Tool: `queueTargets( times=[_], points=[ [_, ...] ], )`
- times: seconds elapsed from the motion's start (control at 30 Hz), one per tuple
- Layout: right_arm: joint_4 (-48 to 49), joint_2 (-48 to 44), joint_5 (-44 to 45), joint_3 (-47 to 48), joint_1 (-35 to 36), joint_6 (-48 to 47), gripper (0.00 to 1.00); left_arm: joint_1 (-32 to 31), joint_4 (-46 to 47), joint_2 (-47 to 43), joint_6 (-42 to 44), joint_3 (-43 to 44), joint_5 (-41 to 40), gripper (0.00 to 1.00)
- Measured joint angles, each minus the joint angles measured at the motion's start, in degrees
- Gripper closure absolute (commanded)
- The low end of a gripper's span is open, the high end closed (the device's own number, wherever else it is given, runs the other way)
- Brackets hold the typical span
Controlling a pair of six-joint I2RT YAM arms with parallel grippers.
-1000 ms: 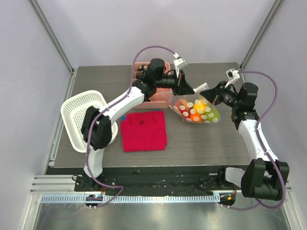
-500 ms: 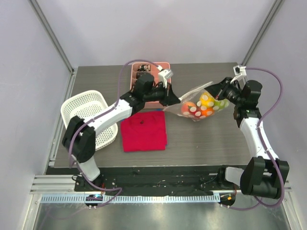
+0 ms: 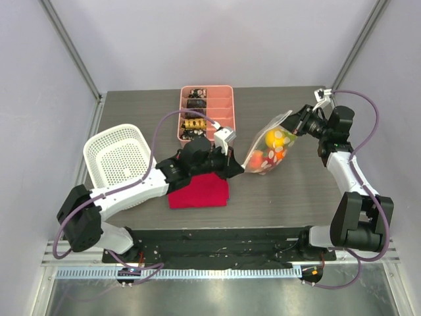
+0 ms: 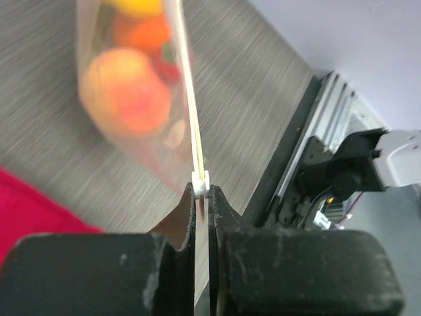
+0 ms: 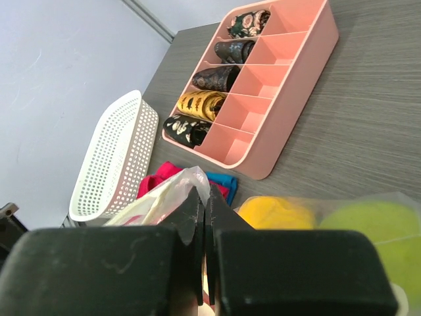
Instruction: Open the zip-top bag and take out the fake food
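The zip-top bag, clear with white dots, hangs stretched between my two grippers above the table. The fake food sits inside it. My left gripper is shut on the small white zip slider at the bag's lower near end. In the left wrist view a peach and an orange show through the plastic. My right gripper is shut on the bag's upper far corner. In the right wrist view a yellow fruit and a green one lie in the bag.
A pink divided tray with dark and gold pieces stands at the back. A white lattice basket is at the left. A red folded cloth lies under my left arm. The black rail runs along the table's near edge.
My left gripper has pulled back toward the near left with the slider, off the pink tray. The bag's left end has been lowered and the bag now hangs steeply from the right gripper, which moved little.
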Motion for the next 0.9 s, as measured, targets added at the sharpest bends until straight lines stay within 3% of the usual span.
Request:
queueTargets(
  times=[0.23, 0.33, 0.37, 0.5, 0.67, 0.9],
  points=[
    [1.3, 0.5, -4.2, 0.4, 0.2, 0.2, 0.99, 0.4, -0.9, -3.7, 0.2, -6.6, -2.1, 0.98],
    [1.8, 0.7, -6.7, 0.4, 0.3, 0.3, 0.99, 0.4, -1.3, -5.1, 0.2, -8.0, -2.3, 0.80],
    [2.1, 0.7, -7.3, 0.4, 0.5, 0.3, 0.99, 0.4, -1.6, -5.7, 0.4, -8.2, -2.3, 0.70],
    [4.3, 0.7, -8.9, 0.4, 0.8, -0.3, 0.99, 0.3, -6.6, -7.8, 2.8, -7.8, -1.8, 0.53],
    [5.1, 0.7, -11.1, 0.7, 2.0, -1.4, 0.99, 0.2, -14.4, -7.6, 9.7, 2.0, -2.0, 0.48],
    [4.2, 0.7, -13.1, 0.9, 3.3, -3.8, 0.98, 0.3, -14.8, -2.3, 24.2, 20.4, -1.7, 0.49]
  ],
)
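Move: The left fingers already pinch what looks like the zip slider, at the bag's near-left mouth corner. The bagged fake food lies about 8 cm ahead, 10 cm right and 9 cm below. From that hand the pink organizer is about 25 cm ahead, 11 cm left and 18 cm down; the red cloth is 2 cm ahead, 15 cm left and 20 cm down. From the right hand, the slider is about 15 cm back, 14 cm left and 3 cm lower. The left hand draws the slider end of the mouth some 4 cm left and 3 cm down, easing slightly back, then opens its fingers about halfway, lets go and climbs quickly by roughly 15 cm, drifting forward and back right while the wrist rolls about 25 degrees. Meanwhile the right hand keeps its pinch on the far corner of the mouth, carrying it about 4 cm left and 3 cm back and turning some 15 degrees counter-clockwise. ##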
